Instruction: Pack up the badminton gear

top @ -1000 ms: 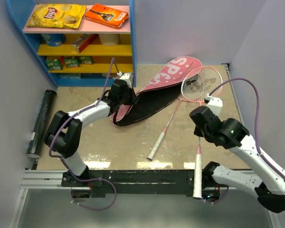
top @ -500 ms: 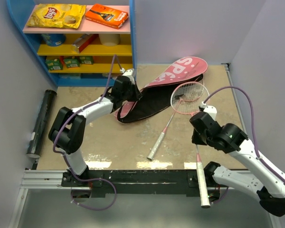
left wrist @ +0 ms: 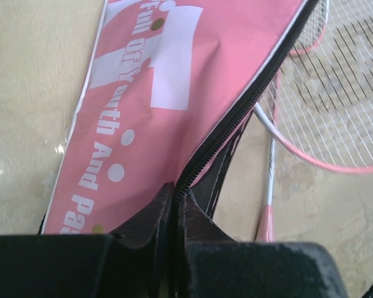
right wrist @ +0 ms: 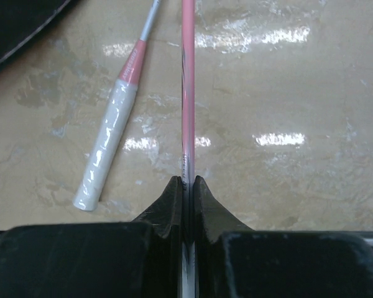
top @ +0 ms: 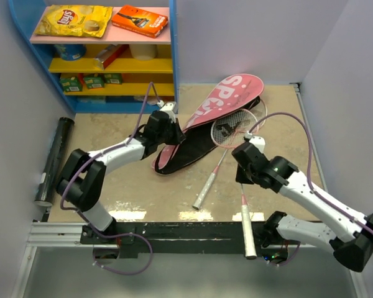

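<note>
The pink bag (top: pixel 227 94) lettered "SP" lies at the back middle, its black lining (top: pixel 189 148) showing. My left gripper (top: pixel 171 130) is shut on the bag's zipper edge (left wrist: pixel 236 118), holding the flap up; the jaws (left wrist: pixel 176 189) pinch the black zip. My right gripper (top: pixel 244 169) is shut on the pink shaft (right wrist: pixel 187 93) of one racket. That racket's head (top: pixel 231 128) lies at the bag's mouth and its white handle (top: pixel 248 230) sticks out over the near rail. The second racket (top: pixel 203 191) lies flat on the table, its white grip (right wrist: pixel 105 155) left of the held shaft. A long black tube (top: pixel 55 156) lies at the far left.
A blue shelf unit (top: pixel 173 56) with snack packets and boxes stands at the back left. Grey walls close the right side and back. A metal rail (top: pixel 174 233) runs along the near edge by the arm bases.
My right arm has swung left with the racket, bringing its head from the right toward the bag's mouth. The left gripper and the bag flap shifted slightly.
</note>
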You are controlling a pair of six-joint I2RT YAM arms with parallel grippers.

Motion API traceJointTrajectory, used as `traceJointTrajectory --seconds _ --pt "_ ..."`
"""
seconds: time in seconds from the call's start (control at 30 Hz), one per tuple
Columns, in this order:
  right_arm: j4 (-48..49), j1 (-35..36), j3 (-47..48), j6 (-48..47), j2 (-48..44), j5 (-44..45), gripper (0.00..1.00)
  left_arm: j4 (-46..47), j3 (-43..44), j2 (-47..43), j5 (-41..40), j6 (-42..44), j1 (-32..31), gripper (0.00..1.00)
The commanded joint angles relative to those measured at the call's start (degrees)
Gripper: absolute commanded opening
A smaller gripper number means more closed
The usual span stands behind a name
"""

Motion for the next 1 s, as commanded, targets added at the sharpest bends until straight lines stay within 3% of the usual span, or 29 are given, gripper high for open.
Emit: traceJointTrajectory --seconds 0.0,0.2,0.47,0.77,0.97 --pt "13.2 0.1 0.4 0.8 5.5 3.7 0.0 2.3 -4.4 -8.2 -0.7 -0.8 -1.4 0.0" --pt "24.0 0.1 1.2 0.1 14.6 7.2 0.0 0.4 -11.0 -16.5 -0.7 -1.3 -2.7 0.0" --pt "41.8 -0.1 2.2 -2.5 26.5 5.4 0.0 -4.0 -16.8 -25.1 0.9 -0.5 -4.0 0.0" --pt "49.8 -1.0 5.8 2.8 38.7 8.1 0.0 -6.9 -23.4 -33.4 3.0 -2.6 -5.6 0.0" --pt "52.5 -2.6 10.5 7.3 46.8 9.5 0.0 -3.7 -28.3 -35.1 3.2 -4.6 -7.1 0.0"
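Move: The right gripper holds a racket by its shaft, head pointing outward, the head's middle about 24 cm ahead and 3 cm left of it. The bag's open mouth lies some 26 cm ahead, 16 cm left and 13 cm below this gripper; the other racket's grip lies about 6 cm ahead, 15 cm left and 14 cm below. The left gripper holds the zip edge of the bag's cover, the mouth's middle about 6 cm ahead, 10 cm right and 8 cm lower. Feed the held racket head-first under the bag's cover: carry the right gripper forward about 16 cm, left 12 cm and down 10 cm, tipping its fingers roughly 10 degrees outward and keeping the pinch on the shaft. Meanwhile draw the left gripper back towards the robot and a little left, still pinching the zip edge, so the bag is pulled back over the head. ##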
